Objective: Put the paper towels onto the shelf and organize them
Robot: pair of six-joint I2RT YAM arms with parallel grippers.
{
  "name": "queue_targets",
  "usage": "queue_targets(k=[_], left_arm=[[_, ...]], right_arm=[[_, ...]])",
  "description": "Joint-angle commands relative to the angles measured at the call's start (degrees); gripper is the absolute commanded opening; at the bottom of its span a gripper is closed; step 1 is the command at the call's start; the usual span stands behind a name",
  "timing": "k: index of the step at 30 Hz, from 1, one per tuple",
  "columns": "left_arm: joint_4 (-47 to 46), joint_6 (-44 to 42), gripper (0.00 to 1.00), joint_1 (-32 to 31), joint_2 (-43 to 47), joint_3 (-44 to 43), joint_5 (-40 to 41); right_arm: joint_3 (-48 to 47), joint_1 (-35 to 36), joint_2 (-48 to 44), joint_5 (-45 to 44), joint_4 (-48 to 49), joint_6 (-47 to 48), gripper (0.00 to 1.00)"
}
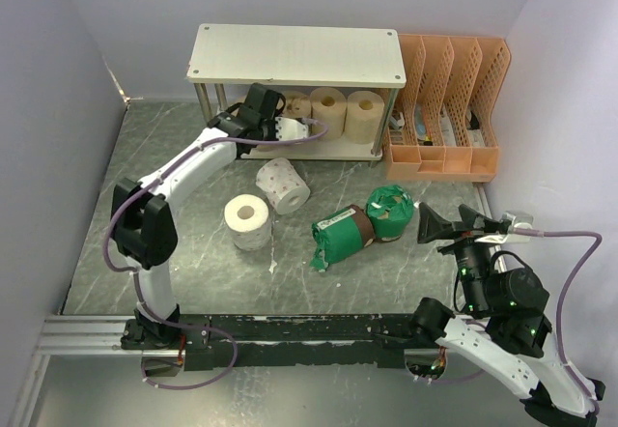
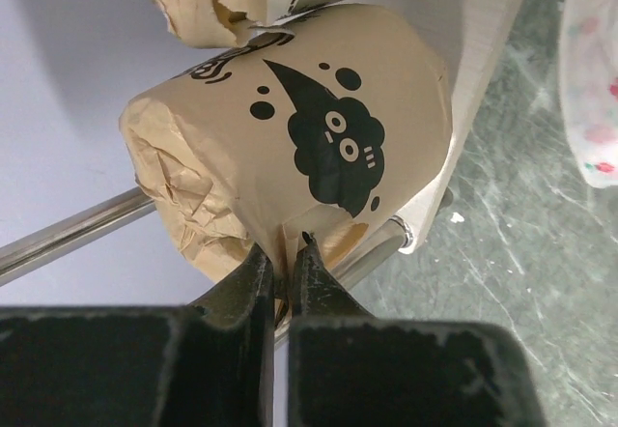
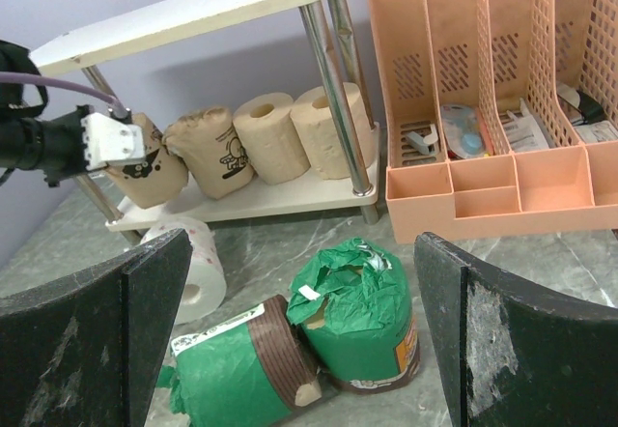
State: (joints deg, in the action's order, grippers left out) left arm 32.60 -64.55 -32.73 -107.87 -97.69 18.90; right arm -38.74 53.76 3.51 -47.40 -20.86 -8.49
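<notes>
The shelf (image 1: 299,55) stands at the back. Its lower board (image 3: 290,195) holds four tan rolls in a row. My left gripper (image 1: 293,129) is at the board's left end, shut on the paper wrap of the printed tan roll (image 2: 319,128), also seen in the right wrist view (image 3: 145,171). Two white rolls (image 1: 248,219) (image 1: 283,184) and two green-wrapped rolls (image 1: 340,236) (image 1: 390,211) sit on the table. My right gripper (image 3: 294,253) is wide open and empty above the near side of the green rolls (image 3: 372,316), apart from them.
An orange perforated file rack (image 1: 444,108) stands right of the shelf, touching it, with small items inside. The shelf's silver legs (image 3: 343,99) stand at its corners. Grey walls close in on the left, back and right.
</notes>
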Motion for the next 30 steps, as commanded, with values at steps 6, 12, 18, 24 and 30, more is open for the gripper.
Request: queue_targets(k=[6,12,18,24,30], left_arm=[[11.17,3.28,0.07,-0.51,10.22,-4.6,-11.91],[22.46,8.09,0.07,3.9,15.27,-9.93,-32.76],[45.7,10.15,0.07,16.79,9.53,-23.79,-68.08],[48.44,6.19,0.07,19.81,12.81,-15.69,-78.35],[48.45,10.52,0.07,20.02,13.49,-12.24,-84.55]], right_arm=[[0.42,0.37,0.36,-0.48,0.56,0.45,1.0],[0.43,0.3,0.11,-0.53,0.54,0.32,1.0],[0.25,0.23,0.25,-0.67,0.28,0.0,1.0],[0.33,0.23,0.2,-0.53,0.35,0.14,1.0],[0.34,0.25,-0.04,-0.64,0.35,0.19,1.0]])
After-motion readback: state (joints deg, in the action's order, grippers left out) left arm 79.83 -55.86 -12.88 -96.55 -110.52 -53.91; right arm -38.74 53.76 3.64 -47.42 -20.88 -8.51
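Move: My left hand still grips the twisted end of the wrapped paper roll. It sits right over the empty left end of the lower shelf, with the board space some 10 cm below. The standing kraft roll is level with my hand, about 11 cm to its right. The floral roll lies some 15 cm back and 8 cm right, the white roll 24 cm straight back. From my idle right hand that shelf space is about 30 cm ahead and 38 cm left. I draw the wrapped roll back out of the shelf with my left hand, about 18 cm toward my base. I lift it some 12 cm on the way, then sink about 4 cm as I keep pulling back. The wrist swings roughly 70 degrees, so the fingers go from pointing forward and down to pointing right and down, shut on the twisted wrapper throughout. ##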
